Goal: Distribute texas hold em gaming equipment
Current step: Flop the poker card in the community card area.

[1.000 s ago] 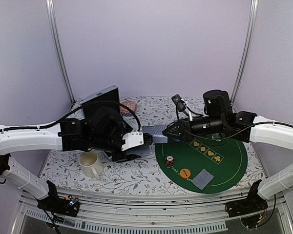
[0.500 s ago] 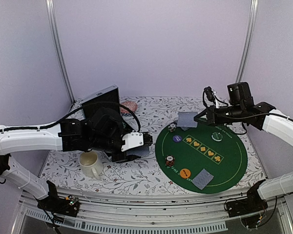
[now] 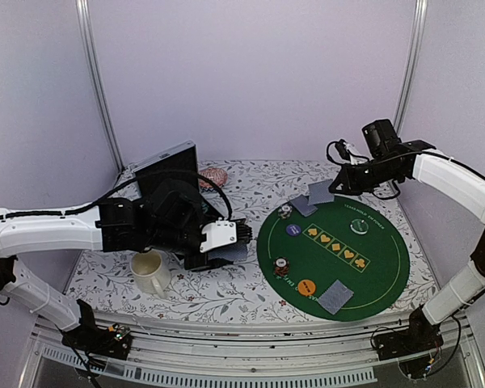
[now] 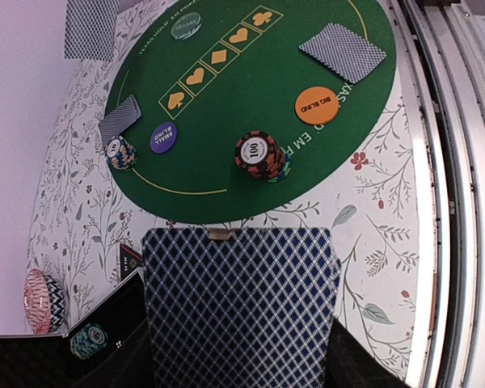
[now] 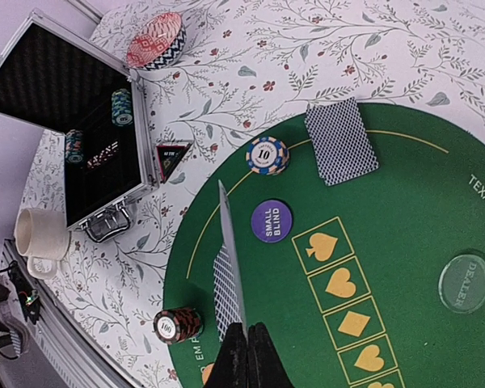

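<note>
My left gripper (image 4: pixel 241 360) is part open around a deck of blue-diamond-backed playing cards (image 4: pixel 238 307), held low over the floral tablecloth just left of the green mat (image 3: pixel 372 275). My right gripper (image 5: pixel 246 333) is shut on a single card (image 5: pixel 230 259), seen edge-on; in the top view it hangs over the mat's far edge (image 3: pixel 319 191). On the mat lie a face-down card (image 5: pixel 340 141), a "10" chip stack (image 5: pixel 267 155), a purple small-blind disc (image 5: pixel 271 220), a clear dealer disc (image 5: pixel 464 283), a "100" chip stack (image 4: pixel 259 155), an orange big-blind disc (image 4: pixel 317 105) and a pair of cards (image 4: pixel 342 51).
An open aluminium case (image 5: pixel 73 137) with chips inside stands at the back left, a black-red triangle marker (image 5: pixel 171 155) beside it. A cream mug (image 3: pixel 150 271) sits near the left arm. A pink striped round object (image 3: pixel 217 176) lies behind the case.
My right arm has drawn back from the left gripper's deck to the far right of the mat, carrying a card. The left arm has stayed still with the deck.
</note>
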You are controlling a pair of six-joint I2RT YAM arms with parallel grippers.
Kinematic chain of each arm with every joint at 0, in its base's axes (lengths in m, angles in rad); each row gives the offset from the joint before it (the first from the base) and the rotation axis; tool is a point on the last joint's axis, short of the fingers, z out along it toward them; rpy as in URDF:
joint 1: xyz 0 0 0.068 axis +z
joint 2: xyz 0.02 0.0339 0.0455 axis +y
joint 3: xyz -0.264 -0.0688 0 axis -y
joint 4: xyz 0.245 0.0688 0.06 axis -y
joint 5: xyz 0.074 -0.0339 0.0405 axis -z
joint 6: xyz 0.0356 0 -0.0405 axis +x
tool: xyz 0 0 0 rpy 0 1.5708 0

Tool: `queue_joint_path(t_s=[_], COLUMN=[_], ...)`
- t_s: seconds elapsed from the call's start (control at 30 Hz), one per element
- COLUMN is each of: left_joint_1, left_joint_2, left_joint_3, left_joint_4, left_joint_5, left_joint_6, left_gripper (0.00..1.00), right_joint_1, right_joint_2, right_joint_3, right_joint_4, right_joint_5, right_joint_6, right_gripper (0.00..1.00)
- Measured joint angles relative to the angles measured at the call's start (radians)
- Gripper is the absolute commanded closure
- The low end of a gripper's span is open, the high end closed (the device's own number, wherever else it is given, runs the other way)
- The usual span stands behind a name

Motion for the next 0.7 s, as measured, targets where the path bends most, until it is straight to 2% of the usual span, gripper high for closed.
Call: queue_joint_path(t_s=[0.3,0.7], left_joint_1=[0.0,0.001], left_joint_2=[-0.022,-0.022], left_joint_3=[-0.007,-0.016], left_joint_4=[0.009,0.012], left_joint_5=[0.006,0.006], left_joint_6=[0.01,0.016], left_gripper=[0.39,0.39], right_joint_1=[0.0,0.0], right_joint_2=[0.132,0.267], right_joint_3=[0.164,0.294], right_joint_4=[-0.1,-0.153], right_joint_5=[0.1,0.158], right_joint_6=[-0.076,-0.15], right_gripper=[0.98,0.98])
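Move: The right hand holds a card upright over the mat, with the spade square of the community card area some 9 cm ahead, 4 cm left and 17 cm below. From this hand the small blind button lies about 10 cm ahead and 10 cm left, and the dealt card about 18 cm ahead and 7 cm left. From the left hand, still holding the deck, the spade square is roughly 23 cm ahead and 30 cm right. Still pinching the card, the right hand glides about 5 cm forward, sinking slightly, its fingers tipping some 15 degrees steeper. ##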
